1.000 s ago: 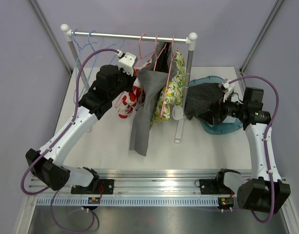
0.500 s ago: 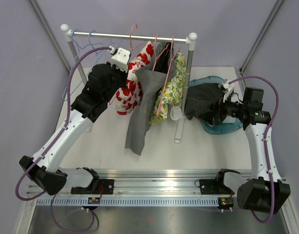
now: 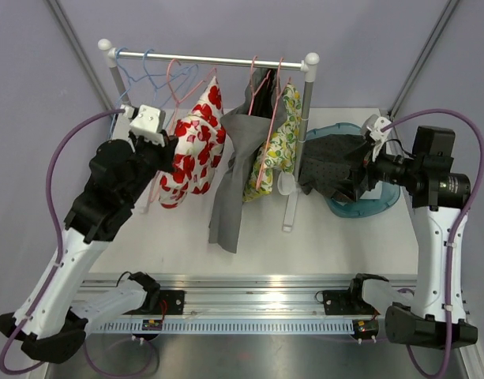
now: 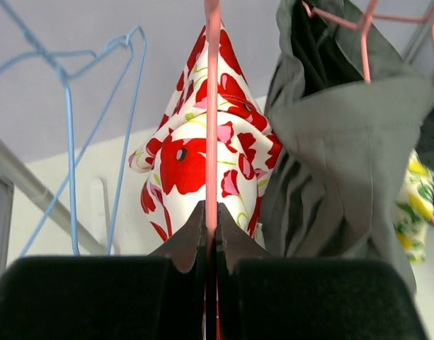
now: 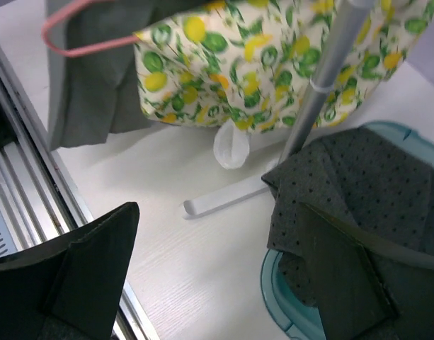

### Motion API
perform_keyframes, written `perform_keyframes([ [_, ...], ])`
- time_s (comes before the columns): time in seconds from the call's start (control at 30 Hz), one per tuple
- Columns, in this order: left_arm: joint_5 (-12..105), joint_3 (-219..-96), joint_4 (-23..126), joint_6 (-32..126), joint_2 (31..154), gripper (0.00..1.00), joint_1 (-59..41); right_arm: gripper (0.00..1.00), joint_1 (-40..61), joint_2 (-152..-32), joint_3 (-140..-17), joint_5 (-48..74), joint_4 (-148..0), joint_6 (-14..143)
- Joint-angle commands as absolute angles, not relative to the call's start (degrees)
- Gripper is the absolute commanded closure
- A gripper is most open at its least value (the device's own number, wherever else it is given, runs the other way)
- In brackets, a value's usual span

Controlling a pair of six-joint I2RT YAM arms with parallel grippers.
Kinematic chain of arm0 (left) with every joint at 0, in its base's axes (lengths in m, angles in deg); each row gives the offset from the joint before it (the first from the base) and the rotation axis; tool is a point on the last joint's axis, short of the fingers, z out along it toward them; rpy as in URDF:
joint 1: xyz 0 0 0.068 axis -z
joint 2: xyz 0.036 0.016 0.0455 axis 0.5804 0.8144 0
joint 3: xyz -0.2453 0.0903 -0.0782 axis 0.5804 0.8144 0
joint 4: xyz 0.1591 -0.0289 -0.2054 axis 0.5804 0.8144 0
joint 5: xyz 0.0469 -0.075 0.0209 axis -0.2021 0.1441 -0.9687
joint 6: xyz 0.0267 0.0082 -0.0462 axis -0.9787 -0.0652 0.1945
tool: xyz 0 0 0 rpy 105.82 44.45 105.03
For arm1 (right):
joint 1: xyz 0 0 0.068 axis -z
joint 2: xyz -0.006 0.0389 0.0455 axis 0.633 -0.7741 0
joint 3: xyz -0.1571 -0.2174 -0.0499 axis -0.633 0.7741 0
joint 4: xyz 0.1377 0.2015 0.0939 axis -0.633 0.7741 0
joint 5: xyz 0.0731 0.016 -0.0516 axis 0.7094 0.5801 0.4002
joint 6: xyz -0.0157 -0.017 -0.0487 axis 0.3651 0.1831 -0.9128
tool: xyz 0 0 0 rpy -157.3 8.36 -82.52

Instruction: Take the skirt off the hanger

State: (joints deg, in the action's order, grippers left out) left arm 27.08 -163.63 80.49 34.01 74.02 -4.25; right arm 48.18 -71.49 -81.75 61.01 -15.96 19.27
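Observation:
The skirt (image 3: 193,146) is white with red flowers and hangs on a pink wire hanger (image 3: 182,75) at the left part of the rack. My left gripper (image 3: 166,148) is shut on the hanger's lower wire, just left of the skirt. In the left wrist view the pink hanger (image 4: 212,106) runs straight up from between the closed fingers of the gripper (image 4: 211,212), with the skirt (image 4: 195,156) behind it. Whether the hook still rests on the rail, I cannot tell. My right gripper (image 3: 360,170) is open, beside the rack's right post, and in the right wrist view this gripper (image 5: 217,212) holds nothing.
The rail (image 3: 218,58) also carries blue hangers (image 3: 143,75), a grey garment (image 3: 234,174) and a lemon-print garment (image 3: 277,146) on pink hangers. A teal basket (image 3: 368,207) at the right holds a dark dotted cloth (image 3: 328,162). The rack's foot (image 5: 224,197) lies on the table.
My left arm has swung left, carrying the hanger and the red-flowered skirt away from the grey garment. The right arm has risen slightly, jaws still wide.

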Motion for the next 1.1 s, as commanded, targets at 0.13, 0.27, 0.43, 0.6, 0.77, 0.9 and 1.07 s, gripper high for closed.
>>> perform_keyframes([
  [0.13,33.7,-158.0,86.4,45.7,59.5,1.00,-4.4,0.01,22.4,-75.8,-95.7,57.6,-14.3,25.9],
  [0.27,34.5,-155.6,87.7,51.6,53.3,1.00,-4.4,0.00,8.1,-86.0,-105.0,50.1,-12.6,28.2],
  [0.43,35.8,-153.1,88.8,57.2,48.7,1.00,-4.4,0.01,-9.1,-95.0,-111.9,31.2,-15.5,29.0],
  [0.6,35.8,-151.0,90.3,58.7,46.4,1.00,-4.4,0.01,-15.2,-103.6,-118.4,21.0,-27.0,34.4],
  [0.77,36.0,-152.2,92.7,58.8,45.1,1.00,-4.4,0.01,-16.1,-109.8,-120.8,19.0,-32.6,35.6],
  [0.9,36.3,-153.5,94.0,58.7,44.6,1.00,-4.4,0.01,-16.6,-113.1,-121.0,21.6,-31.7,37.8],
  [1.07,36.5,-153.5,94.4,58.6,44.1,1.00,-4.4,0.01,-19.0,-111.5,-113.6,23.8,-37.5,38.7],
])
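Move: Pinched on its pink hanger in the left hand, the poppy skirt hangs about 5 cm to that hand's right, 4 farther out and 7 lower; the grey skirt hangs some 14 cm right, level with the hand and 8 lower, and the blue hangers about 10 out and 5 left, 2 lower. From the empty right hand the poppy skirt is roughly 36 cm left, 5 out and 3 higher, with the lemon skirt 17 left, 4 out. Still pinching the pink hanger, the left hand draws it about 14 cm back away from the rack, sinking some 5 cm and rolling its left side down. The right hand, fingers kept wide open, sweeps about 34 cm left, bowing back and upward round the near side of the lemon and grey skirts, then forward and down again, turning counter-clockwise, and stops close beside the poppy skirt. ##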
